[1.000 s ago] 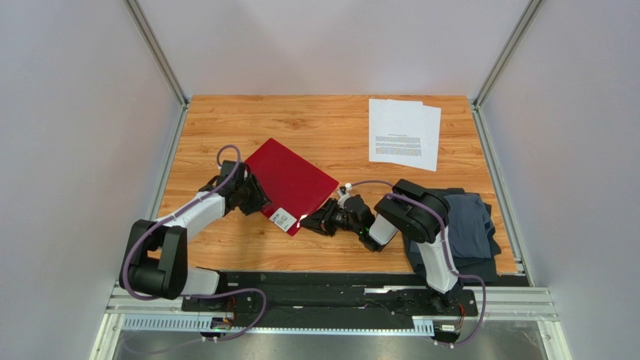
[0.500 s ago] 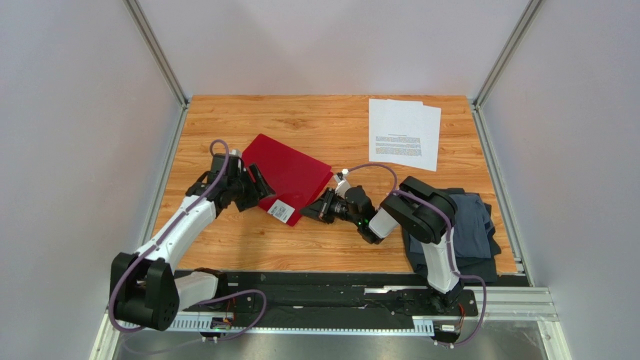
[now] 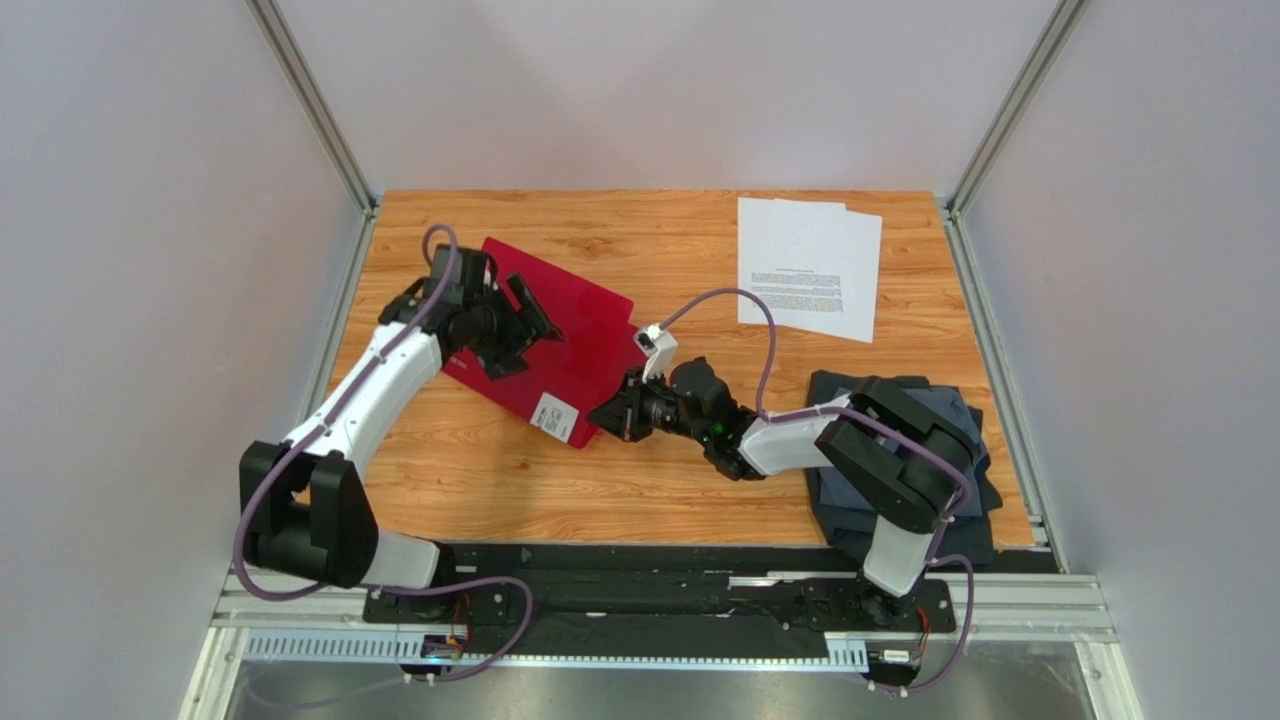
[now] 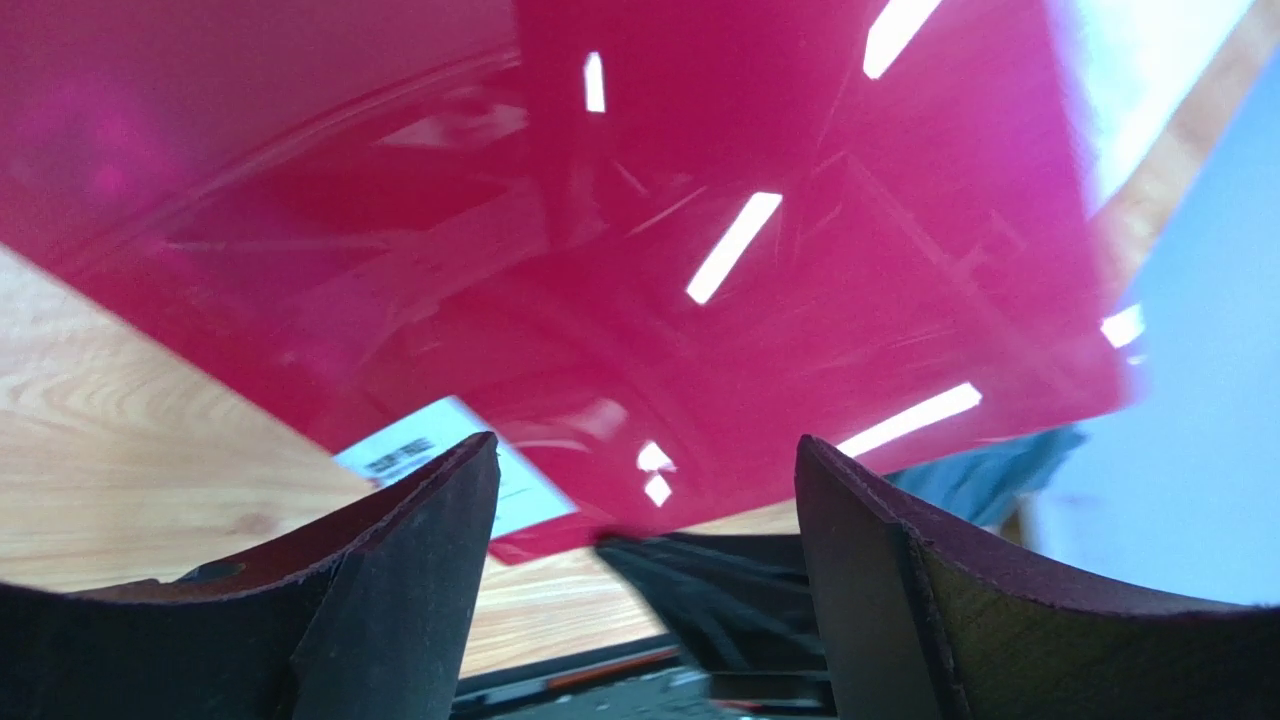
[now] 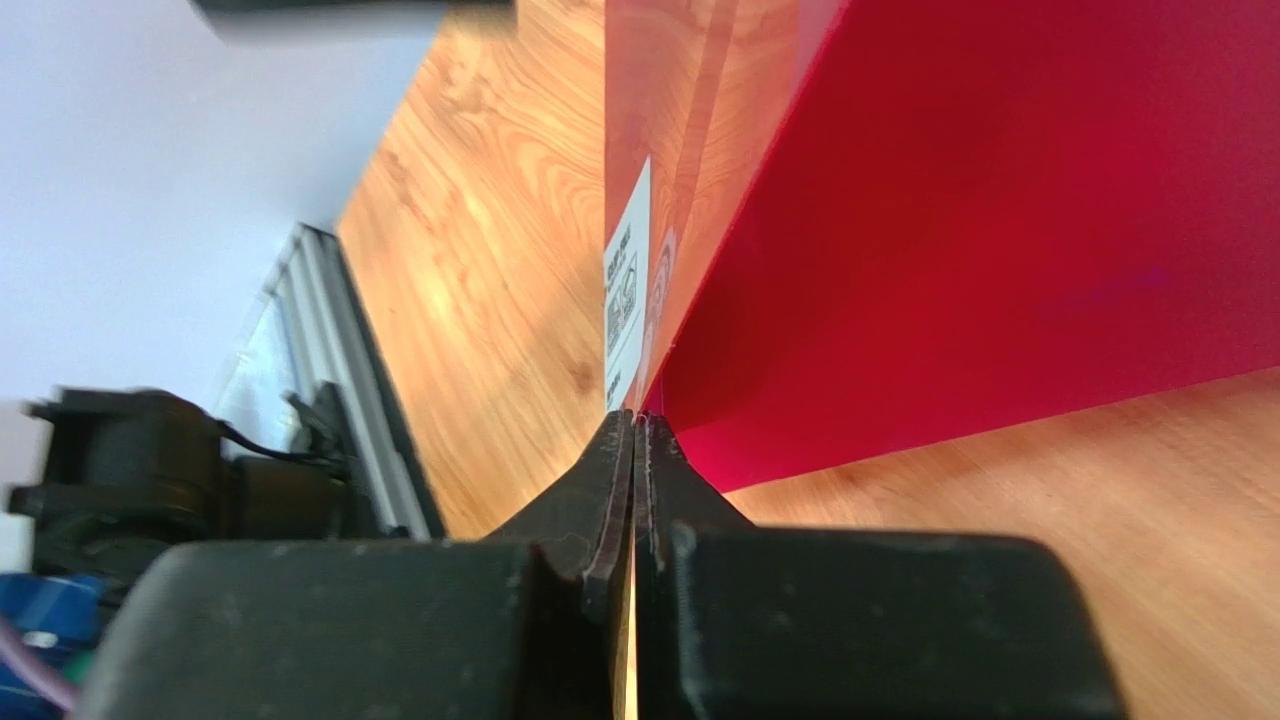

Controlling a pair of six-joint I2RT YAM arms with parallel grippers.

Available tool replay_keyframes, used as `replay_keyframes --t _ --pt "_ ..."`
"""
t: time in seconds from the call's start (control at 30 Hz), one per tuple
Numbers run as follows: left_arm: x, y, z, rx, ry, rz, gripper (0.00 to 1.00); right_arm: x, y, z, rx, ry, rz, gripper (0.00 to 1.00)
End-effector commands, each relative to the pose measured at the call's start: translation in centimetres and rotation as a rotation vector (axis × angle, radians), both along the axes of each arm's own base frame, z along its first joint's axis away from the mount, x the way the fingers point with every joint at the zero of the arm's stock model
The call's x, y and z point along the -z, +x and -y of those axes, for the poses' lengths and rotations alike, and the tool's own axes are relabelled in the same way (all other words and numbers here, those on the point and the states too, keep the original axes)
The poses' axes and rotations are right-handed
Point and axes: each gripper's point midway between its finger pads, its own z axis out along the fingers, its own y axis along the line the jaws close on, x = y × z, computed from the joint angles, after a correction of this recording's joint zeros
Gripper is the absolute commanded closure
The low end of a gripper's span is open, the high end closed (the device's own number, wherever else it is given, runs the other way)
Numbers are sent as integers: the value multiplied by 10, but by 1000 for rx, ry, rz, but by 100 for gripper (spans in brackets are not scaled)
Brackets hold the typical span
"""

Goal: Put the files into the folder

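Observation:
The red folder [image 3: 579, 323] lies at an angle on the left half of the table, its white label [image 3: 556, 417] at the near corner. My right gripper [image 3: 606, 425] is shut on the folder's near edge beside the label [image 5: 631, 270]; in the right wrist view the red cover [image 5: 1022, 225] rises from the closed tips [image 5: 637, 420]. My left gripper [image 3: 519, 327] hovers open over the folder's left part, with glossy red [image 4: 721, 225] filling the space beyond its fingers [image 4: 646, 444] and nothing held. The files [image 3: 807, 267], two overlapping printed white sheets, lie at the back right.
A folded dark grey-blue cloth [image 3: 924, 443] lies at the right near edge, partly under the right arm. Metal frame rails [image 3: 338, 315] border the wooden table [image 3: 451, 480] on both sides. The black base rail [image 3: 661, 578] runs along the near edge.
The left gripper opened wider and moved toward the back over the folder. The right gripper shut on the folder's near edge and reached left and back; the folder shifted that way.

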Motion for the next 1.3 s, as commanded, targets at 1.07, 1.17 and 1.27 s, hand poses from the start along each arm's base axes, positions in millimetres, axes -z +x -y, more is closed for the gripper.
replay_keyframes --t 1.07,1.17,1.27 --pt "-43 31 -3 -212 276 -288 100 -27 -9 4 -13 -318 461 84" --pt "-59 26 -8 -123 277 -116 100 -50 -17 20 13 -305 416 65" --pt "-84 14 -14 -19 266 118 100 -78 -37 44 29 -236 371 35"
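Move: The left hand hangs open some 14 cm over the red folder, whose middle lies about 4 cm ahead and 4 cm to the left of it. The folder's near-right edge, already pinched by the right hand, is roughly 11 cm back, 7 cm right and 6 cm below; the white label is about 9 cm back and 1 cm left. From the right hand, the folder's middle lies some 15 cm ahead, 11 cm left and 9 cm lower, the label 2 cm ahead and 8 cm left. The left hand, open, rises and reaches forward about 8 cm over the folder, tipping its fingers some 20 degrees further down, then sinks slightly, shuts on the raised cover and draws it roughly 6 cm back towards the base. The right hand keeps its pinch on the near-right edge while it sinks about 3 cm and rolls its left side down, then eases back, opens to nearly half once the left fingers have closed, lets go and starts to lift. ##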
